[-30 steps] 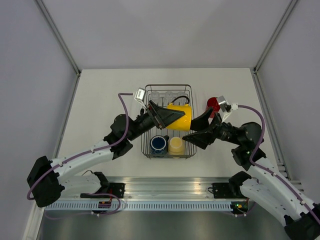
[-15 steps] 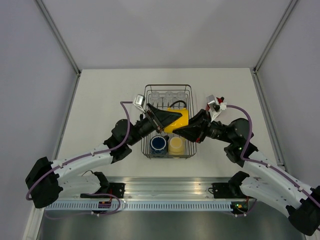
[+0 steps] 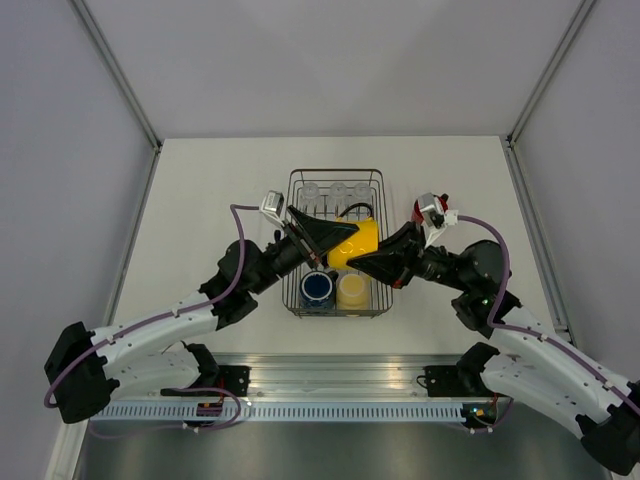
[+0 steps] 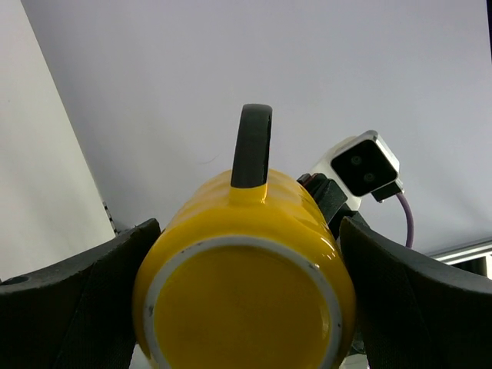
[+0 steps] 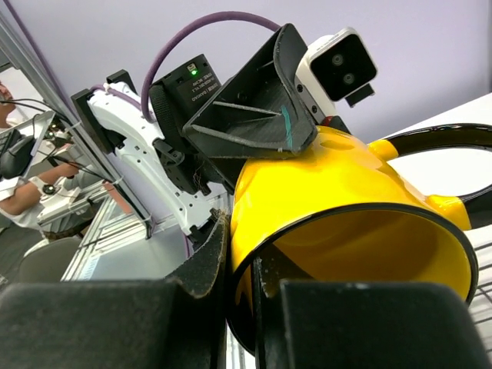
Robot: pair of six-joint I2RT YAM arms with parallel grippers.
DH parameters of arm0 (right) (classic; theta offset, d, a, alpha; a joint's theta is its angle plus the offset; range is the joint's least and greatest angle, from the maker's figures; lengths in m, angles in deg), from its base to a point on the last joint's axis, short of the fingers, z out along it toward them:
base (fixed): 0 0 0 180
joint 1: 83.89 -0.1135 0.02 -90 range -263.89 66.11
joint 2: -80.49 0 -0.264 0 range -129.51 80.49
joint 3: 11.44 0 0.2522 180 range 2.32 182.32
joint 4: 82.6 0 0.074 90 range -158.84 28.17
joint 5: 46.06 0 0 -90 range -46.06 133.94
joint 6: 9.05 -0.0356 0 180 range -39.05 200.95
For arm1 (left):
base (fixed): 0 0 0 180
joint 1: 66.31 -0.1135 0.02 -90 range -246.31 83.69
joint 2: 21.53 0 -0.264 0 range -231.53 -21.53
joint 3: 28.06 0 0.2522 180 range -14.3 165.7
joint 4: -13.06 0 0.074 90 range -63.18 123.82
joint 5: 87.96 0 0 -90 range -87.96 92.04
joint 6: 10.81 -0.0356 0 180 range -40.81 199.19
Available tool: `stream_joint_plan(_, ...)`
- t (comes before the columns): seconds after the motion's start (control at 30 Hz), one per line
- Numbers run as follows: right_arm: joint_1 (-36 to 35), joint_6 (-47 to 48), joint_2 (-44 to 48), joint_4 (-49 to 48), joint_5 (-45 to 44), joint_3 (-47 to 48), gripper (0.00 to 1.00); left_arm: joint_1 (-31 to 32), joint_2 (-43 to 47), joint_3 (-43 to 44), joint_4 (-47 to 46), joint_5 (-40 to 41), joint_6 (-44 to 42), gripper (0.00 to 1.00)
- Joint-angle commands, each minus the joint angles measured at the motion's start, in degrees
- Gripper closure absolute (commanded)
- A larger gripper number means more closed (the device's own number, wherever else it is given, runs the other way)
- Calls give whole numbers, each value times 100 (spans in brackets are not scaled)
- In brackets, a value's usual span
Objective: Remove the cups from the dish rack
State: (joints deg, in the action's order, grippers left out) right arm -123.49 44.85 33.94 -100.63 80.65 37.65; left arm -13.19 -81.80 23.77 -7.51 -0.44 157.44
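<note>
A yellow mug (image 3: 357,238) with a black handle hangs on its side above the dish rack (image 3: 383,200), between both grippers. My right gripper (image 3: 353,262) (image 5: 242,254) is shut on its rim, one finger inside the mouth and one outside. My left gripper (image 3: 338,243) (image 4: 244,254) stands open, a finger (image 4: 84,307) on each side of the mug's base (image 4: 246,307). A dark blue mug (image 3: 318,287) and a pale cream mug (image 3: 351,290) stand in the rack's near end, with clear tumblers (image 3: 338,190) at its far end. A red mug (image 3: 421,212) stands on the table right of the rack.
The white table (image 3: 200,200) runs between grey side walls, with a metal rail (image 3: 330,385) at the near edge. Both grippers reach over the rack. The right wrist camera (image 4: 365,163) shows just behind the yellow mug.
My right gripper moved slightly left and shut on the yellow mug's rim. My left gripper's jaws widened slightly around the mug's base.
</note>
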Motion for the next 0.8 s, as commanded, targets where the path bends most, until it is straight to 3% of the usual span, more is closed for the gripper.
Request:
stream_joint_plan(0.0,4,471,391,-100,-453,176,100,-21,252,245,-109,160,322,0)
stream_joint_plan(0.23,4,1122,875,926,-1472,228,100,-39,419,324,259,213,173,0)
stream_joint_plan(0.3,4,1471,989,1357,-1929,438,100,-48,516,403,759,465,6,0)
stream_joint_plan(0.43,4,2106,928,3147,-2922,1071,100,-56,850,736,2145,1169,-739,0)
stream_joint_plan(0.5,4,2273,640,4227,-3632,1587,100,-48,1043,956,2979,1643,-1022,0)
stream_joint_plan(0.6,4,2370,121,5084,-4537,2238,99,-48,1359,958,3309,1908,-1540,0)
stream_joint_plan(0.77,13,2721,-801,6377,-5418,3014,99,-48,1667,1220,3748,1647,-2875,0)
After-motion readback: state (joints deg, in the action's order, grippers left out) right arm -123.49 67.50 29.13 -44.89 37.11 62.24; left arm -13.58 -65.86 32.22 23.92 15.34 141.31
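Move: The yellow mug is pinched by its rim in the right fingers, its middle about 4 cm ahead and 1 cm left of that hand; the left hand's open fingers still straddle it, its middle about 1 cm to their right. From the right hand, the red mug on the table lies some 31 cm ahead, 25 cm right and 31 cm below; in the rack about 30 cm below, the blue mug is 8 cm ahead and 8 cm left, the cream mug 8 cm ahead and 2 cm right. The yellow mug leaves the left hand's open fingers, kept pinched by the rim in the right hand, which eases right, then sweeps forward about 11 cm and right 9 cm, sinking 4 or 5 cm, towards the red mug. That wrist swings some 45 degrees clockwise and dips its fingers. The left hand, staying wide open, backs off left about 8 cm. ##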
